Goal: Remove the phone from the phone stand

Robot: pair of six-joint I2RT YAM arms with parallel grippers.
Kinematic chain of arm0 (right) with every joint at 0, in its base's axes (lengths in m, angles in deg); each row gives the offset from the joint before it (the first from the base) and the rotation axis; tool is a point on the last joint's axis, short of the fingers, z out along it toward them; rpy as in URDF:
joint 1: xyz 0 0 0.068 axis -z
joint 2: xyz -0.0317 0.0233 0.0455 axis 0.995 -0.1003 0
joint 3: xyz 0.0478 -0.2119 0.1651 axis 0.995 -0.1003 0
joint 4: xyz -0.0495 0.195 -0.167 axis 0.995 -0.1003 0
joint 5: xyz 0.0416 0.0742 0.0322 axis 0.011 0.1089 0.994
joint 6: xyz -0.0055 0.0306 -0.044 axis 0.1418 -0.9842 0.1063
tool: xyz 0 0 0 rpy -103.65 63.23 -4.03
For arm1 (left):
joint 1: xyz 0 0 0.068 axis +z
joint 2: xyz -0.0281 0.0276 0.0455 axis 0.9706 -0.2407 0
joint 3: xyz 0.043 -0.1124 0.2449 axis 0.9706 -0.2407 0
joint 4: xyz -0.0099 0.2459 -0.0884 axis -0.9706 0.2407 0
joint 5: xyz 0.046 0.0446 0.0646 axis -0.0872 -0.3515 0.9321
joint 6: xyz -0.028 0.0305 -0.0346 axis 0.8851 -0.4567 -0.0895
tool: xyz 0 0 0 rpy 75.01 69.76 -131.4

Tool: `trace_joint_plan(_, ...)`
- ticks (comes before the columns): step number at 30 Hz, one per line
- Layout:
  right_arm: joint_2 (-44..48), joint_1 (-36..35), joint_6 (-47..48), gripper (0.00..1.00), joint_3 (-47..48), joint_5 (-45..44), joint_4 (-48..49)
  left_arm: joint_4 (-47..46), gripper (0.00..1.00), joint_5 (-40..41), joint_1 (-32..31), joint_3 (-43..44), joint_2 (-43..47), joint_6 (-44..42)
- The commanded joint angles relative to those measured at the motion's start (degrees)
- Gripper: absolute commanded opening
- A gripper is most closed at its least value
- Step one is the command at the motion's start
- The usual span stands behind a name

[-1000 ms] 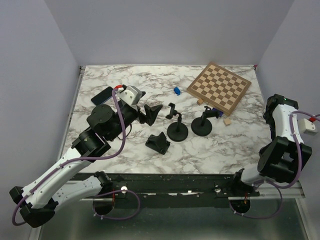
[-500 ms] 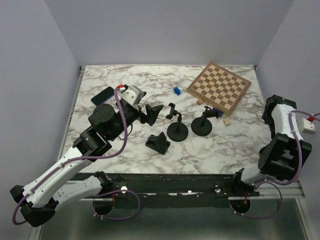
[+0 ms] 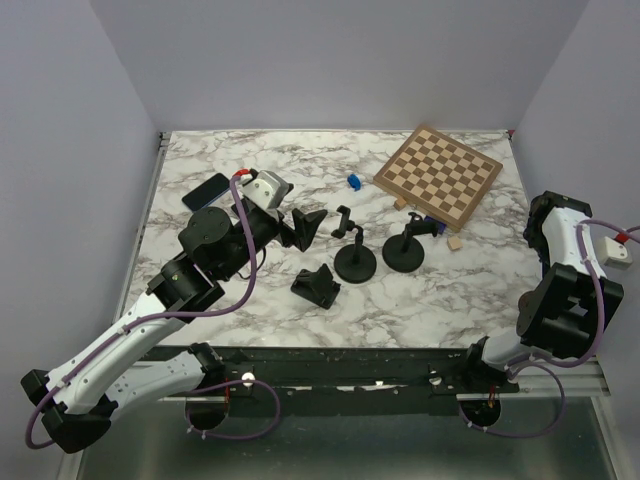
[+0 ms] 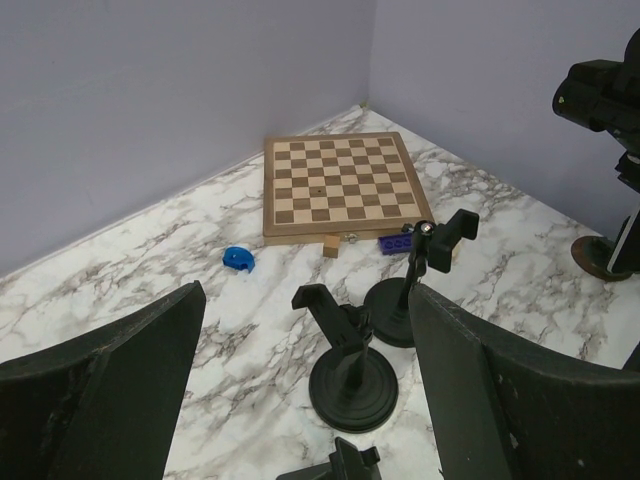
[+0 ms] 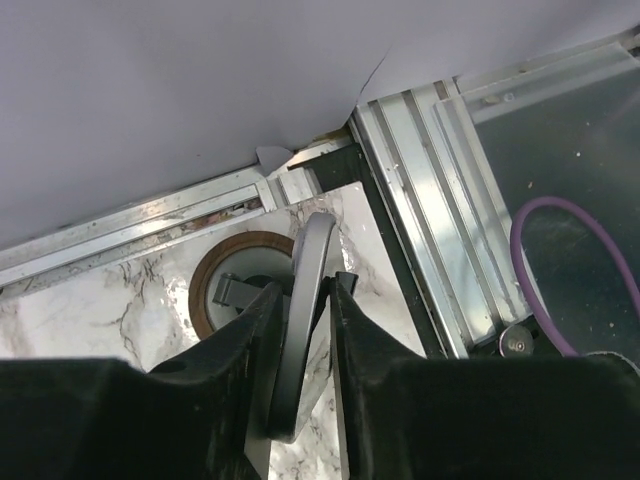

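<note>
The phone [image 5: 310, 250] is a thin dark slab seen edge-on in the right wrist view. It stands upright on a phone stand with a round wood-rimmed base [image 5: 241, 241] at the table's right edge. My right gripper [image 5: 308, 285] has one jaw against each face of the phone. In the top view the right gripper [image 3: 545, 215] sits at the far right and hides the phone and stand. The left wrist view shows that stand's base [image 4: 598, 258] at its right border. My left gripper [image 4: 303, 295] hangs open over the table's middle [image 3: 305, 225], holding nothing.
Two black clamp stands [image 3: 354, 262] [image 3: 403, 252] and a black wedge stand [image 3: 316, 285] stand mid-table. A chessboard [image 3: 438, 175] lies at the back right, with a blue piece [image 3: 353, 181] near it. Another dark phone [image 3: 204, 190] lies flat at the back left. A metal rail [image 5: 430, 200] borders the table.
My left arm shifts slightly forward. The right arm settles a little lower at the table's right edge.
</note>
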Motion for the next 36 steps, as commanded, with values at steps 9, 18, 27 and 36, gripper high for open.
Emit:
trace_joint_plan(9, 2.82, 0.35, -1.69, 0.17, 2.82, -3.73, -3.78, -0.16, 0.91, -0.17, -0.29, -0.06, -0.34, 0.07)
trace_joint_plan(18, 8.15, 0.34, 6.45, 0.01, 8.43, -3.82, -3.84, -0.07, 0.91, 0.01, -0.28, -0.05, -0.83, -0.01)
trace_joint_plan(27, 14.93, 0.2, 35.95, 0.01, 13.18, 5.3, 9.82, -0.01, 0.91, 1.13, -0.3, -0.14, -1.13, -0.32)
trace_joint_plan(36, 20.86, -12.02, 55.56, 0.01, 13.03, 21.32, 26.54, -0.27, 0.91, 4.63, -0.29, -0.58, -1.29, -1.55)
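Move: The phone in the corner phone stand is already between the right hand's half-closed fingers, its middle about 1 cm to the right and 1 cm below, with the stand's round base some 14 cm below, 2 cm back and 3 cm left. A small wooden block lies about 18 cm ahead and 23 cm left, a black empty stand about 15 cm ahead and 38 cm left, both on the table. From the left hand the phone is about 68 cm right, 9 cm back and 24 cm below. The right fingers finish closing and pinch the phone between the pads while the hand eases back barely half a centimetre, then the hand pulls steeply up off the corner phone stand, rising about 13 cm in all. Past the first 8 cm or so of rise it also swings forward some 7 cm and 3 to 4 cm left, away from the stand, turning counter-clockwise about 40 degrees with the fingers tipping up a little and keeping their hold. ##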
